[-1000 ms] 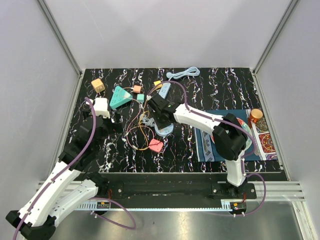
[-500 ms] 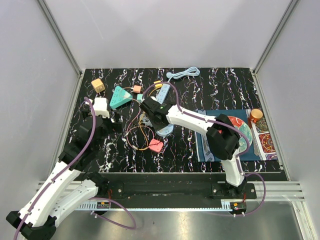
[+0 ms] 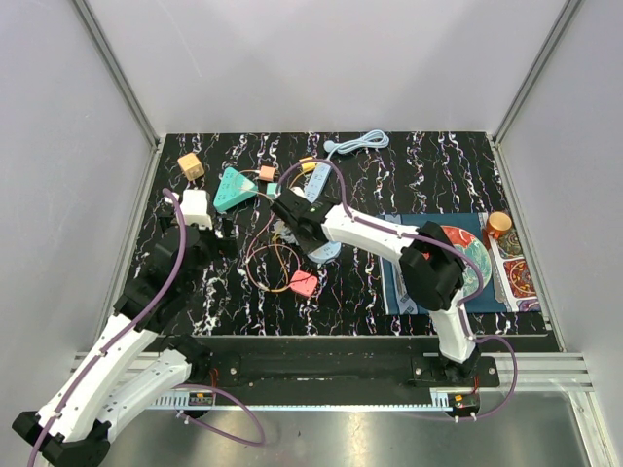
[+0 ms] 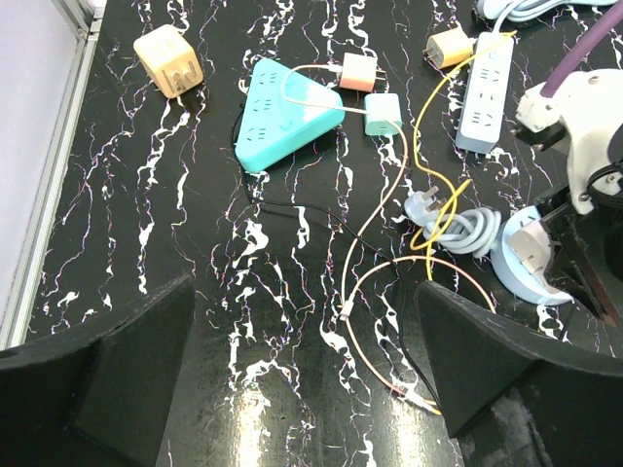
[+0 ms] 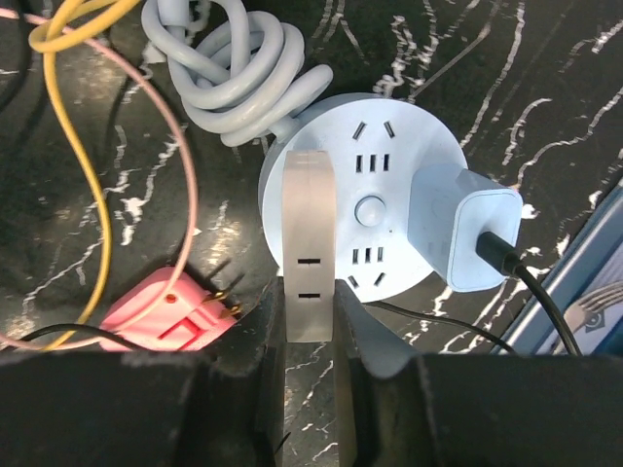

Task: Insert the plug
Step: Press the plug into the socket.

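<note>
My right gripper (image 5: 311, 321) is shut on a flat white plug (image 5: 310, 224) with two slots on its near face. The plug hangs over the left part of a round pale-blue socket hub (image 5: 375, 161); whether it touches the hub I cannot tell. A white charger (image 5: 462, 238) with a black lead sits in the hub's right side. From above, the right gripper (image 3: 292, 216) is just up-left of the hub (image 3: 327, 252). My left gripper (image 4: 307, 379) stands wide open over bare table, with only thin orange cable (image 4: 389, 282) between its fingers.
A pink plug (image 5: 165, 316) lies left of the hub, and a coiled grey cord (image 5: 234, 73) behind it. A teal triangular strip (image 4: 282, 112), a yellow cube adapter (image 4: 168, 60), a white strip (image 4: 484, 92) and small plugs lie further back. A blue mat (image 3: 401, 282) with a plate is on the right.
The right gripper has moved a little left and toward the back with the white plug in it. The left arm has stayed still.
</note>
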You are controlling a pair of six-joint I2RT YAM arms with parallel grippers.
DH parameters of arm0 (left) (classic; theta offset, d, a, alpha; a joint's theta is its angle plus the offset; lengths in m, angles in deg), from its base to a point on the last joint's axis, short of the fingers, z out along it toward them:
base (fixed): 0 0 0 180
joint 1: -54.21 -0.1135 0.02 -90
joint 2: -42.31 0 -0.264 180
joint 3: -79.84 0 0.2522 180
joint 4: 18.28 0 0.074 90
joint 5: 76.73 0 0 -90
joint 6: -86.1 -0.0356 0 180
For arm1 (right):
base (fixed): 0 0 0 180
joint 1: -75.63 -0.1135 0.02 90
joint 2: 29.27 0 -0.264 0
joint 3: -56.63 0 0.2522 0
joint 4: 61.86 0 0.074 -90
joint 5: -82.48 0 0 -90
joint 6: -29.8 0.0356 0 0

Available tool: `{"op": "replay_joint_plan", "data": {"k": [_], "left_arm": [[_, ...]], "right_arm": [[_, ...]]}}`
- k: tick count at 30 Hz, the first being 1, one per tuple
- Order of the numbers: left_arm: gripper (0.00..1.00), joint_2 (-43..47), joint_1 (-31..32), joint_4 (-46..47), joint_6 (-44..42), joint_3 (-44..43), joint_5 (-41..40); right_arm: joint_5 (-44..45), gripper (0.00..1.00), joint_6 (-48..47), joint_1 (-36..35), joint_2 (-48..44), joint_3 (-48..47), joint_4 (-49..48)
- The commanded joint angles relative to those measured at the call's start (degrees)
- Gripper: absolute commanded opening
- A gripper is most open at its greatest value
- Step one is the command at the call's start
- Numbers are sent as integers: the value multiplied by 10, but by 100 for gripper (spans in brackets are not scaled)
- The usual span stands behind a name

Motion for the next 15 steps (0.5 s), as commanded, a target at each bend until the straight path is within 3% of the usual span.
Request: {"op": "replay_joint_plan", "data": {"k": [1,11,15], "left_arm": [[99,5,-4,16,7,5,-4],[99,-44,-8,30,29,3,1],[99,-99,-20,36,40,-19,23]], "right_arm": [[59,0,-8,46,-7,43,53],[30,12,-43,121,-38,87,-25],[13,25,-69,137,-46,74,-51]]}}
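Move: The plug is already in the right gripper, standing on the round socket; the socket's middle lies about 1 cm ahead, 3 cm right and 4 cm below this hand. The coiled grey cord is some 4 cm ahead and 6 cm left, the red plug 9 cm back and 2 cm left, and the fork 22 cm right and 2 cm back. From the left hand, the socket is about 28 cm right, 7 cm ahead and well below. Keep the right gripper shut on the plug and sweep it level to the right and forward, about 10 cm in all, towards the place mat, taking the round socket along and turning some 10 degrees clockwise. Late on, start lowering the open left gripper about 3 cm, easing slightly forward. ##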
